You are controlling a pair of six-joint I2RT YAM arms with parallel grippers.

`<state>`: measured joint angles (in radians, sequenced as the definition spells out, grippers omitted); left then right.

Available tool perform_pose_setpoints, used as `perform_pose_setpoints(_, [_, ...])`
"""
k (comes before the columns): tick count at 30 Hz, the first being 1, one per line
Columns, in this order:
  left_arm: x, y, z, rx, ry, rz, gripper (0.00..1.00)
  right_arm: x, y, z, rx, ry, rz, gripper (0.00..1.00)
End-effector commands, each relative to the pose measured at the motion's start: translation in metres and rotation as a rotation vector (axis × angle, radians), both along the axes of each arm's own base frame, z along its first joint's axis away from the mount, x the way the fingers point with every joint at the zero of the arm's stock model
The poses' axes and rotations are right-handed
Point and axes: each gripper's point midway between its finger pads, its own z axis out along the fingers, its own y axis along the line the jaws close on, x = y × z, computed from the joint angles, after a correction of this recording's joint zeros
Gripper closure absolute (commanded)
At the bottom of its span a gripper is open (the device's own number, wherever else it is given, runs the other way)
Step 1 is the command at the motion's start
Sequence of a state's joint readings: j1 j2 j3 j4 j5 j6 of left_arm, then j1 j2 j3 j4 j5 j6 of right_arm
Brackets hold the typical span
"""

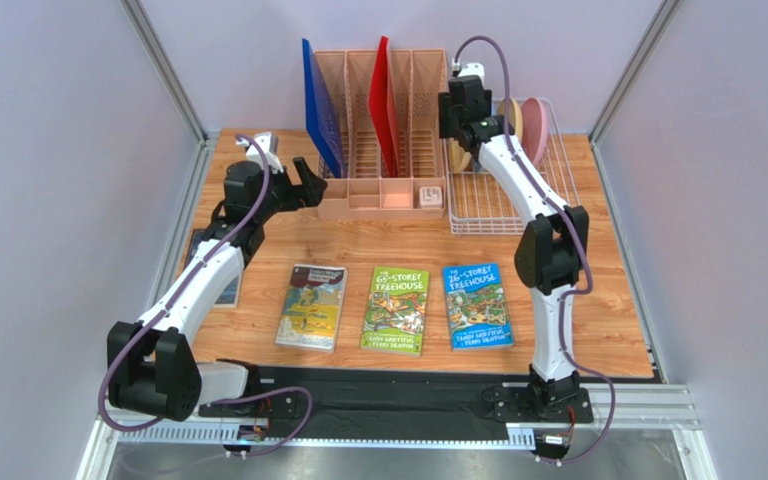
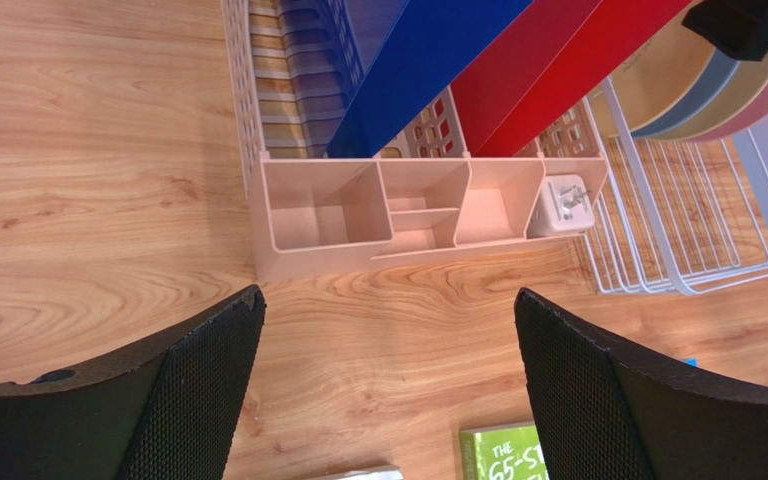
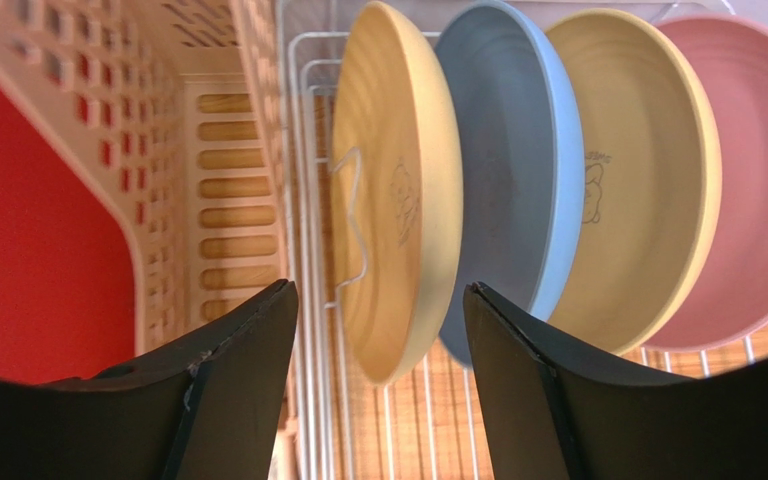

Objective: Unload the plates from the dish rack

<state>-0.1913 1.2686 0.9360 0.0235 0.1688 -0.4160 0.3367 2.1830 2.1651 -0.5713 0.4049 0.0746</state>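
Note:
Four plates stand on edge in the white wire dish rack (image 3: 308, 300) at the back right of the table. From the left they are a tan plate (image 3: 398, 200), a grey-blue plate (image 3: 518, 170), a second tan plate (image 3: 638, 190) and a pink plate (image 3: 758, 180). My right gripper (image 3: 378, 290) is open. Its fingers straddle the rim of the first tan plate, with a gap on each side. From above, the right gripper (image 1: 463, 140) hangs over the rack (image 1: 508, 205). My left gripper (image 2: 388, 300) is wide open over bare wood, holding nothing.
A salmon-pink slotted organiser (image 1: 383, 195) holds a blue board (image 1: 320, 110) and a red board (image 1: 384, 105) just left of the rack. A small white object (image 1: 430, 196) sits in its front tray. Three books (image 1: 396, 310) lie flat in a row near the front.

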Motion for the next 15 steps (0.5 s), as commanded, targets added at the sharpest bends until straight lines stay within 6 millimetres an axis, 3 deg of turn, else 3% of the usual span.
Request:
perform_pose_setpoints(1, [0.007, 0.002, 0.011, 0.022, -0.058, 0.006, 0.0, 0.013, -0.023, 0.012, -0.122, -0.053, -0.109, 0.33])
perform_pose_setpoints(6, [0.01, 0.005, 0.011, 0.039, -0.061, 0.017, 0.0, 0.022, -0.024, 0.004, -0.17, -0.061, -0.118, 0.36])
perform_pose_setpoints(7, [0.01, 0.005, 0.011, 0.042, -0.061, 0.019, 0.0, 0.024, -0.023, 0.005, -0.169, -0.067, -0.114, 0.44])
perform_pose_setpoints(9, [0.011, 0.005, 0.01, 0.043, -0.058, 0.021, 0.0, 0.026, -0.019, 0.0, -0.168, -0.061, -0.091, 0.47])
perform_pose_setpoints(12, [0.012, 0.006, 0.007, 0.046, -0.056, 0.025, 0.0, 0.029, -0.014, -0.003, -0.179, -0.06, -0.072, 0.62])
perform_pose_setpoints(13, [0.011, 0.006, 0.007, 0.048, -0.055, 0.024, 0.0, 0.029, -0.012, -0.002, -0.185, -0.061, -0.064, 0.72])
perform_pose_setpoints(15, [0.012, 0.007, 0.003, 0.052, -0.046, 0.031, 0.0, 0.029, -0.006, -0.005, -0.193, -0.06, -0.04, 0.83])
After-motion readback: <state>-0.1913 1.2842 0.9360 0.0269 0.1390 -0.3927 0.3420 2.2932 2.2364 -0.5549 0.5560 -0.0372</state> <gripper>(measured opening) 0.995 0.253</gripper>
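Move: The leftmost yellow plate stands on edge in the dish rack; its middle lies about 6 cm ahead of the right hand, 2 cm to its right and 8 cm below. At that same depth and height, the blue plate is roughly 7 cm to this hand's right and the second yellow plate 12 cm, while the pink organizer's side wall is 3 cm to its left, 4 cm ahead. From the left hand, the leftmost yellow plate is some 22 cm ahead, 34 cm right and 9 cm lower. The right hand sinks about 3 cm while easing some 2 cm to the right and a little forward, its left side rolling down by about 10 degrees, so that the part-open fingers come astride the rim of the leftmost yellow plate, one in the gap by the organizer wall and the other before the blue plate. Once down it all but stops and shuts the fingers from about two-thirds open to a quarter, rising slightly at the end as the fingertips pinch the plate's near upper rim. ##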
